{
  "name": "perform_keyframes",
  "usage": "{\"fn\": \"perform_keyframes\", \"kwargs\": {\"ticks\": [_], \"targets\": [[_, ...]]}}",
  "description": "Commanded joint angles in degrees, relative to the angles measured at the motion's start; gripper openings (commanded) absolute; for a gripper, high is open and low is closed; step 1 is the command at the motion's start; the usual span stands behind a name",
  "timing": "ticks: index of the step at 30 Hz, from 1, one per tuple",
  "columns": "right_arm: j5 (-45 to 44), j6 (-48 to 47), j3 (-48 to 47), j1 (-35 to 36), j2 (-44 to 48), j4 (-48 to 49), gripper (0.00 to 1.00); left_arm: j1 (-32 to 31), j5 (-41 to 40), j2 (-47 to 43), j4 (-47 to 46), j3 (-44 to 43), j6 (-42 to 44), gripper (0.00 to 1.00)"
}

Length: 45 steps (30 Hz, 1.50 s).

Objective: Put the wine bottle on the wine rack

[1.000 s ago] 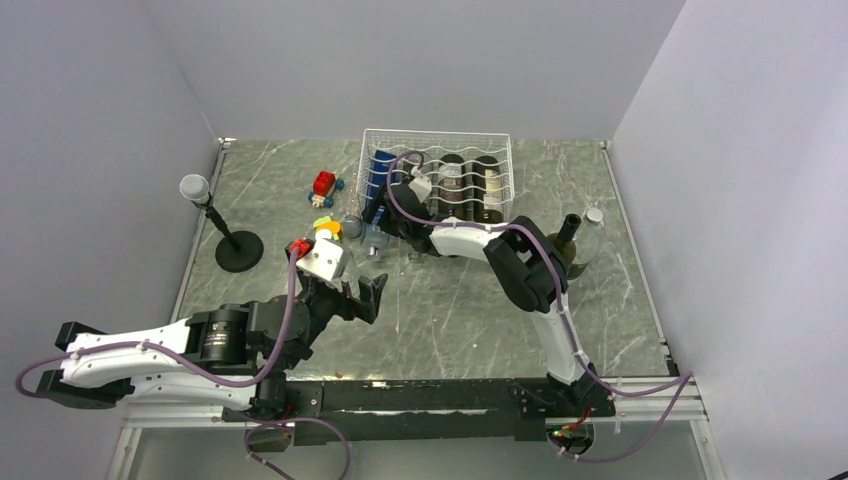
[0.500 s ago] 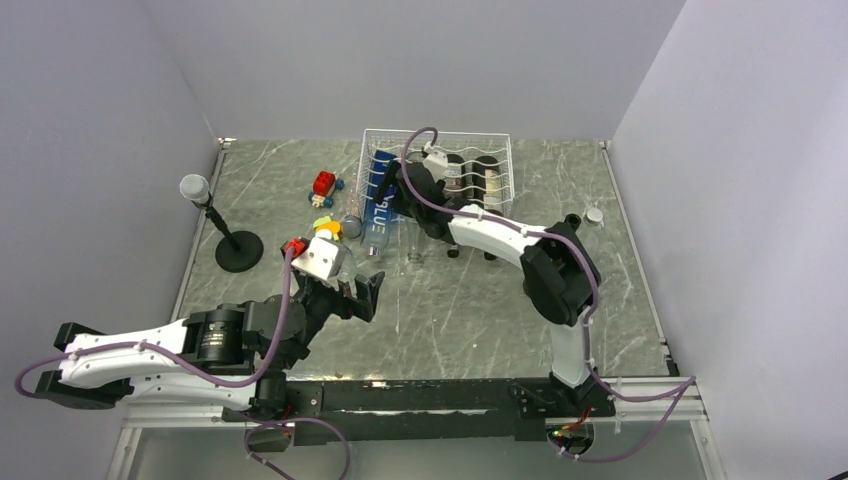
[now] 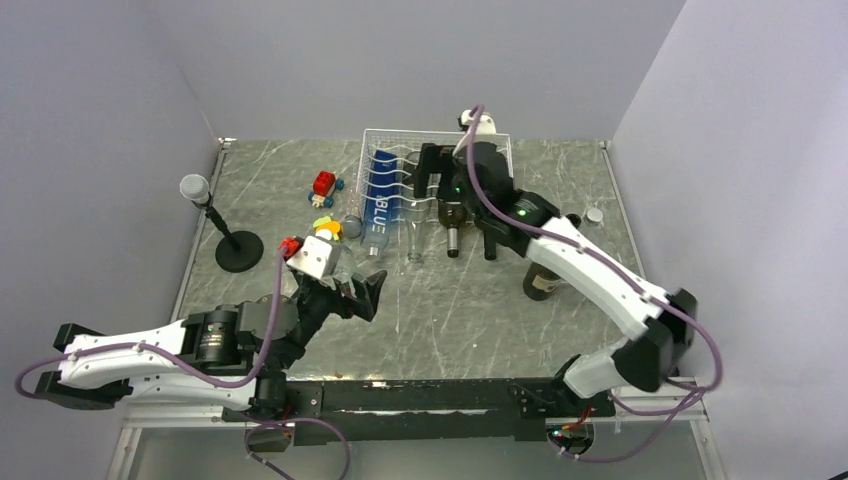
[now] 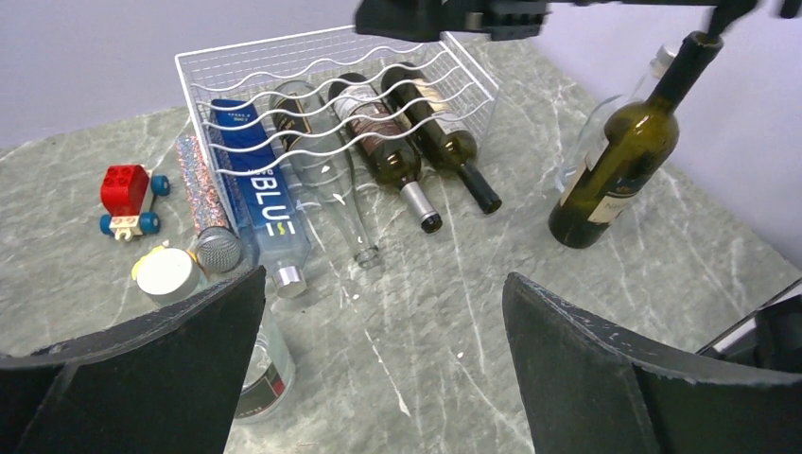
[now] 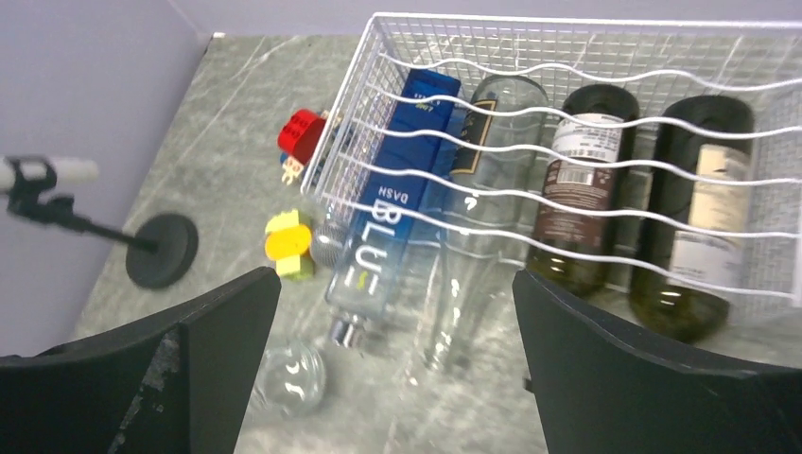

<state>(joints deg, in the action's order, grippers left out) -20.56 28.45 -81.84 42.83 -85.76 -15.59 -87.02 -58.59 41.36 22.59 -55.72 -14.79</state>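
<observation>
The white wire wine rack [image 3: 400, 133] stands at the back of the table with several bottles lying in its grooves: a blue one [image 3: 383, 197] at the left, a clear one [image 3: 414, 222], and two dark wine bottles [image 3: 452, 215]. A dark green wine bottle [image 3: 544, 276] stands upright on the table right of the rack. My right gripper [image 3: 432, 172] hovers open above the rack [image 5: 567, 21], holding nothing; below it I see the blue bottle [image 5: 397, 218]. My left gripper [image 3: 362, 292] is open and empty in front of the rack [image 4: 284, 43], with the upright bottle [image 4: 615, 156] to its right.
A small clear bottle [image 4: 260, 369] stands by my left fingers. A red toy car [image 3: 324, 185], a yellow toy [image 3: 326, 228], a glittery microphone [image 4: 203, 203] and a white cap [image 4: 170, 274] lie left of the rack. A microphone stand [image 3: 238, 250] stands at the far left.
My right gripper opened off the blue bottle, leaving it in the rack's left groove, then rose and swung back and to the right over the rack. The left arm hardly moved.
</observation>
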Motion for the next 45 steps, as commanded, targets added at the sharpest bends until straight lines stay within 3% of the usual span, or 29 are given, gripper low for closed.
{"fn": "perform_keyframes", "kwargs": {"ticks": [1, 5, 10, 16, 19, 21, 26, 29, 32, 35, 40, 45], "targets": [[5.84, -13.83, 2.25, 0.15, 8.13, -10.92, 1.00, -0.18, 2.37, -2.18, -6.88, 1.83, -0.23, 0.99], [7.51, -15.32, 2.51, 0.06, 14.14, -19.81, 1.00, -0.24, 3.36, -1.96, -8.07, 3.05, 0.27, 0.99], [3.02, -14.12, 5.29, 0.11, 23.20, -25.45, 1.00, -0.15, 4.74, -0.75, -6.70, 2.71, -1.79, 0.99], [-5.88, -10.88, 4.29, 0.02, 30.59, -33.33, 1.00, -0.11, 5.63, 1.36, -4.09, 1.96, -5.76, 0.99], [-11.74, -8.11, 3.19, 0.07, 32.63, -40.97, 0.88, -0.10, 7.31, 2.90, -4.55, 1.96, -6.47, 0.99], [-12.75, -6.43, 4.59, 0.15, 33.98, -44.69, 0.86, -0.08, 8.81, 3.06, -5.68, 2.87, -6.11, 0.99], [-18.26, -1.32, 10.54, 0.06, 38.03, -48.11, 0.89, -0.12, 11.02, 2.17, -8.57, 6.16, -6.75, 0.99], [-23.19, 0.78, 12.29, -0.15, 38.16, -48.69, 0.91, -0.08, 12.34, 2.50, -10.27, 6.99, -6.23, 0.99], [-24.09, 0.02, 13.50, -2.67, 35.20, -47.08, 0.83, -0.08, 13.19, 3.62, -10.93, 7.50, -6.26, 0.99], [-24.81, 0.03, 13.96, -6.91, 31.33, -45.29, 0.82, -0.12, 13.79, 4.79, -10.60, 7.63, -7.27, 0.99], [-19.66, -4.18, 17.56, -14.03, 30.59, -35.56, 0.80, -0.10, 14.32, 5.63, -11.47, 8.37, -8.26, 0.99], [-16.59, -6.26, 19.63, -18.36, 30.45, -30.45, 0.66, -0.08, 14.96, 5.45, -10.38, 8.20, -9.58, 0.99]]}}
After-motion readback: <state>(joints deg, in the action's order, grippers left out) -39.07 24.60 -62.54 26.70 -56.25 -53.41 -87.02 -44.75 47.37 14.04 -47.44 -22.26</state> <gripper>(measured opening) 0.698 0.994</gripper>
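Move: Off to the right hand's right, some 27 cm, and about 9 cm back stands the dark wine bottle, its middle roughly 17 cm below the hand. The capped clear bottle is about 8 cm right of it and 6 cm farther out. From the hand, the wine rack's middle lies 16 cm ahead with no sideways offset, the rightmost racked bottle 12 cm ahead and 14 cm right. From the left hand, the standing wine bottle is 13 cm ahead, 38 cm right. Swinging away from the rack, the empty right hand goes about 27 cm right and first some 16 cm back, rises slightly, then sinks about 10 cm and eases forward to the wine bottle's neck, tipping down, turning clockwise about 30 degrees and partly closing around it. The open left hand drifts right, down and slightly back. ##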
